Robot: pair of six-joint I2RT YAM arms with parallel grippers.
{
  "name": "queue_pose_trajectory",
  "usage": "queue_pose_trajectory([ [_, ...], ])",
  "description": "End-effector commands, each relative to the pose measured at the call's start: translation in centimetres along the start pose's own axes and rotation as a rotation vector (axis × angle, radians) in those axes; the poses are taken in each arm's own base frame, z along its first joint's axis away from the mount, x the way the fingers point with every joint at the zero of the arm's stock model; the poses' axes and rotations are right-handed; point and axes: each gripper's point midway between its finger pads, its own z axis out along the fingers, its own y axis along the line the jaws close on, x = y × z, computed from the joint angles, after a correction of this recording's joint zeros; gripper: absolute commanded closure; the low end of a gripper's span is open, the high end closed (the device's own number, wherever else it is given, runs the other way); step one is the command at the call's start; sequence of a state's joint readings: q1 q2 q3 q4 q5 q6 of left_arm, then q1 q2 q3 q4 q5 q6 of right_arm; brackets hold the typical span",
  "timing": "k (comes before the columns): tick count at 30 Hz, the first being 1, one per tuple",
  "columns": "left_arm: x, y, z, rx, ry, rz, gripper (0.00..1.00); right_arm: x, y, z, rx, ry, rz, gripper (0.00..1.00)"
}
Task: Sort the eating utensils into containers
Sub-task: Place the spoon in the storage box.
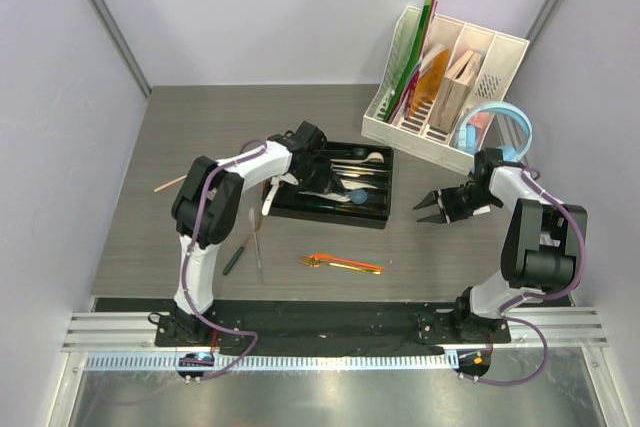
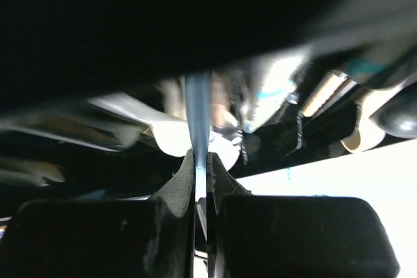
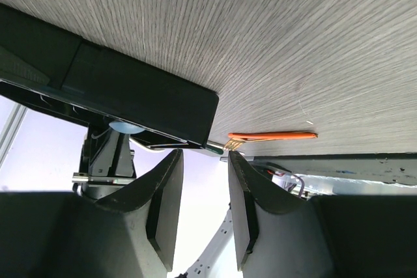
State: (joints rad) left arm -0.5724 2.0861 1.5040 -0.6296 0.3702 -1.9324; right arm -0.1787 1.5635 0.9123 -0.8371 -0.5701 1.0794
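Observation:
The black cutlery tray (image 1: 330, 213) lies mid-table with white and steel utensils (image 1: 352, 164) in its compartments. My left gripper (image 1: 303, 175) hangs over the tray's left end. In the left wrist view this gripper (image 2: 201, 161) is shut on the thin handle of a blue spoon (image 2: 197, 115), above white ceramic spoons (image 2: 171, 136). The spoon's blue bowl (image 1: 355, 197) shows inside the tray. My right gripper (image 1: 428, 211) hovers right of the tray, open and empty (image 3: 205, 161). An orange utensil and a gold fork (image 3: 235, 142) lie on the table in front of the tray.
A green-handled utensil (image 1: 236, 256) and a steel piece (image 1: 258, 247) lie at the front left. A wooden chopstick (image 1: 170, 185) lies at the left edge. A white file organiser (image 1: 440, 87) and light-blue headphones (image 1: 497, 127) stand at the back right.

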Motion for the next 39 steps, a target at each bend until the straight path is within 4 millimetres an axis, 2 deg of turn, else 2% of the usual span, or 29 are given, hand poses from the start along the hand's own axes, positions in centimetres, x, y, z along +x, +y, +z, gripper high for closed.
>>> queue_pose_trajectory([
  [1,0.6,-2.7,-0.8,0.067,0.032,0.035,0.99,0.4,0.7,-0.6,-0.035,0.007,-0.020,0.61],
  [7,0.4,-3.5,-1.2,0.105,0.044,0.041,0.81,0.2,0.9,-0.5,-0.036,0.008,-0.019,0.61],
  [11,0.5,-3.3,-0.7,0.090,0.066,0.055,0.79,0.1,1.1,-0.4,-0.037,0.009,-0.017,0.61],
  [13,0.5,-3.3,-0.8,0.089,0.078,0.056,0.74,-0.1,1.2,-0.3,-0.036,0.008,-0.017,0.61],
  [17,0.9,-4.4,-1.6,0.136,0.111,0.074,0.73,-0.2,1.3,-0.1,-0.031,0.010,-0.012,0.61],
  [21,1.7,-6.2,-3.6,0.211,0.164,0.105,0.71,-0.4,1.2,0.1,-0.024,0.010,-0.006,0.61],
  [24,3.0,-7.4,-6.1,0.262,0.247,0.127,0.68,-0.5,1.3,0.2,-0.024,0.011,-0.006,0.61],
  [26,3.4,-7.1,-8.1,0.272,0.264,0.142,0.67,-0.7,1.5,0.2,-0.025,0.007,-0.006,0.61],
  [28,3.1,-6.5,-9.1,0.274,0.285,0.118,0.61,-0.8,1.8,0.2,-0.027,0.003,-0.009,0.61],
  [29,3.8,-7.1,-10.9,0.338,0.311,0.141,0.61,-0.9,1.9,0.2,-0.025,0.003,-0.003,0.61],
  [31,2.8,-6.8,-11.9,0.369,0.344,0.131,0.63,-1.2,2.3,0.2,-0.029,0.000,-0.004,0.61],
  [32,2.6,-6.6,-13.3,0.398,0.336,0.168,0.64,-1.2,2.5,0.1,-0.031,-0.002,-0.008,0.61],
  [33,1.5,-6.1,-13.7,0.396,0.322,0.174,0.64,-1.4,2.6,0.3,-0.025,0.001,-0.005,0.61],
  [34,-0.5,-6.4,-14.9,0.421,0.287,0.172,0.64,-1.5,2.9,0.2,-0.032,-0.003,-0.008,0.61],
  [35,-1.8,-5.4,-15.6,0.413,0.238,0.232,0.64,-1.6,3.1,0.2,-0.032,-0.009,-0.009,0.61],
  [36,-2.8,-5.2,-16.5,0.414,0.210,0.253,0.63,-1.8,3.2,0.3,-0.028,-0.010,-0.005,0.61],
  [37,-5.3,-4.3,-17.1,0.373,0.169,0.232,0.63,-1.9,3.6,0.1,-0.034,-0.018,-0.008,0.61],
  [39,-6.9,-3.8,-18.6,0.369,0.116,0.381,0.63,-2.4,3.9,0.2,-0.028,-0.026,-0.003,0.61],
])
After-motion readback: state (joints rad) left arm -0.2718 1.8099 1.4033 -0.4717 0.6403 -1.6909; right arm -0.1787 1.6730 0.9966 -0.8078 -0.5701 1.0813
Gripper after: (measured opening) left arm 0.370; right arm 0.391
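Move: The left hand is already down inside the black storage box with the blue spoon shut in its fingers; the box's middle lies about 3 cm to its left, level fore and aft, roughly 2 cm lower. The teal-banded knife is 2 cm left and 1 cm ahead, the white spoons 3 cm left and 1 cm back, and the wooden spoon 6 cm ahead and 4 cm right. From the right hand, the box's middle is some 22 cm left and 5 cm ahead. The left fingers open about a third of their range and let go of the blue spoon on top of the white cutlery while the hand creeps forward, about 3 cm in all, almost level; then it lifts clear, faster and faster, some 13 cm up and swinging about 9 cm left, away from the spoon, the wrist tilting some 25 degrees so the fingers point more to the right and forward. Late on, the empty right hand eases forward some 3 cm, outside the box, its fingers staying open. ##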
